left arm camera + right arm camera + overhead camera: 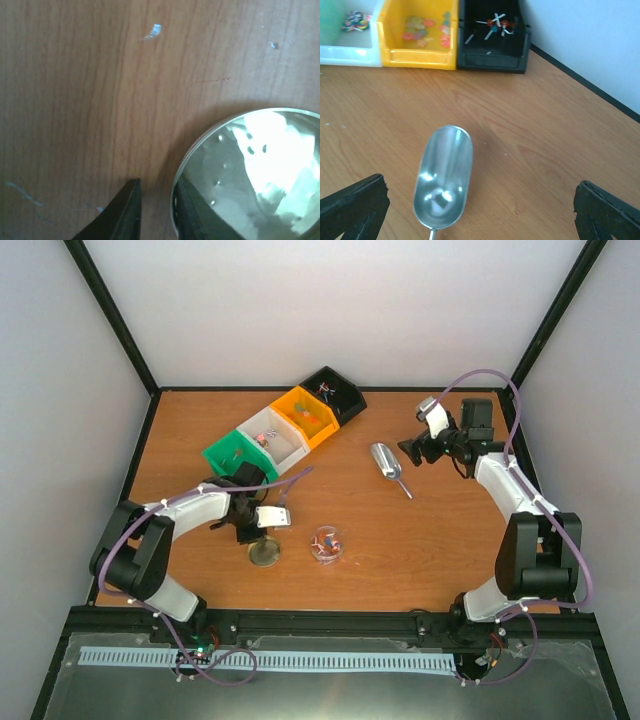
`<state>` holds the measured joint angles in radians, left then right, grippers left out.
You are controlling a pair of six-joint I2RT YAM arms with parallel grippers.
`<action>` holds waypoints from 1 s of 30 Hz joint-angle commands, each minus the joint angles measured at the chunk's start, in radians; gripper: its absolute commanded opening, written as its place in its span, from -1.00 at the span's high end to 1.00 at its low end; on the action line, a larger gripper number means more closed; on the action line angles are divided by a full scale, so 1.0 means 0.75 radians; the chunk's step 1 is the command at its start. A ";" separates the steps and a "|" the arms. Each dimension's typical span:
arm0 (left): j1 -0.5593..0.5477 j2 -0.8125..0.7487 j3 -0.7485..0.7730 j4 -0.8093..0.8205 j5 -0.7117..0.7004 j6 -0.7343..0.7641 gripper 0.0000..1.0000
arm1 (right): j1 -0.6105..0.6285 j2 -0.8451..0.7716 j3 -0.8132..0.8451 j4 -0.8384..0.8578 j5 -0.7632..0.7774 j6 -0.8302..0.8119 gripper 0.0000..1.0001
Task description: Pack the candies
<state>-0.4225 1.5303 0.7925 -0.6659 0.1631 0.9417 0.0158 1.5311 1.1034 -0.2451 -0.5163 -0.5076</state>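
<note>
Candies [326,543] in mixed wrappers fill a small clear cup at the table's middle. More candies lie in the white bin [355,20], the yellow bin [422,30] and the black bin [495,22]. My left gripper [255,532] hangs low over a round shiny lid [250,170]. Its jaws [157,187] are narrowed but apart. They straddle the lid's rim, one finger [127,210] on the table side with wood showing beside it, the other over the lid. My right gripper [480,187] is wide open to the right of the metal scoop [442,175], with nothing held.
A row of bins runs along the back: green [238,452], white [272,435], orange [305,415] and black [335,395]. The scoop [388,465] lies right of centre with its handle pointing toward the front. White walls and a black frame edge the table.
</note>
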 commanded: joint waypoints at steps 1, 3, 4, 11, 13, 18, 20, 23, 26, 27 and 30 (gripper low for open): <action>-0.009 0.072 0.094 -0.005 -0.008 -0.098 0.65 | -0.011 0.026 0.128 -0.249 -0.198 -0.175 -1.00; -0.006 0.097 0.146 -0.075 0.049 -0.122 0.73 | -0.011 0.088 0.223 -0.384 -0.269 -0.226 -1.00; -0.004 0.106 0.170 -0.107 0.068 -0.124 0.78 | -0.011 0.109 0.252 -0.423 -0.297 -0.236 -1.00; 0.104 0.134 0.446 -0.398 0.246 -0.112 0.98 | 0.049 0.092 0.336 -0.566 -0.465 -0.448 -1.00; 0.138 0.204 0.659 -0.618 0.352 -0.078 0.98 | 0.084 0.046 0.338 -0.535 -0.513 -0.484 -1.00; 0.158 0.440 1.143 -1.049 0.647 -0.028 0.96 | 0.245 -0.070 0.321 -0.500 -0.546 -0.700 -0.87; 0.157 0.535 1.324 -1.184 0.772 -0.031 0.94 | 0.311 -0.107 0.306 -0.513 -0.536 -0.832 -0.75; 0.153 0.653 1.542 -1.299 0.920 -0.079 0.92 | 0.412 -0.164 0.244 -0.453 -0.496 -1.004 -0.63; 0.147 0.674 1.614 -1.297 1.008 -0.083 0.92 | 0.459 -0.193 0.193 -0.382 -0.474 -1.133 -0.44; 0.143 0.686 1.638 -1.298 1.024 -0.092 0.92 | 0.472 -0.190 0.193 -0.389 -0.469 -1.181 -0.38; 0.136 0.728 1.692 -1.297 1.096 -0.139 0.92 | 0.502 -0.172 0.192 -0.424 -0.465 -1.366 -0.22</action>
<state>-0.3126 2.0483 1.9827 -1.5658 0.8371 0.8734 0.3672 1.3880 1.2682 -0.5694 -0.8742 -1.3033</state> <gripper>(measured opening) 0.039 0.646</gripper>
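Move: The lid lies flat, its rim already between the left hand's half-closed fingers and its middle about 4 cm back and 1 cm right. The candy jar stands some 17 cm right and 3 cm back; the green bin is about 20 cm ahead and 4 cm left. From the right hand the lid is roughly 35 cm left, 22 back and 18 below; the scoop lies about 5 cm left, 2 ahead, 18 below. The lid's rim is pinched as the left fingers shut, and the left hand then lifts it about 18 cm, carrying it right and forward while swinging its fingertips right and back. The open right hand sweeps left, back and up towards the lid, about 23 cm in all, turning counter-clockwise to point left and closing partway, still empty. ##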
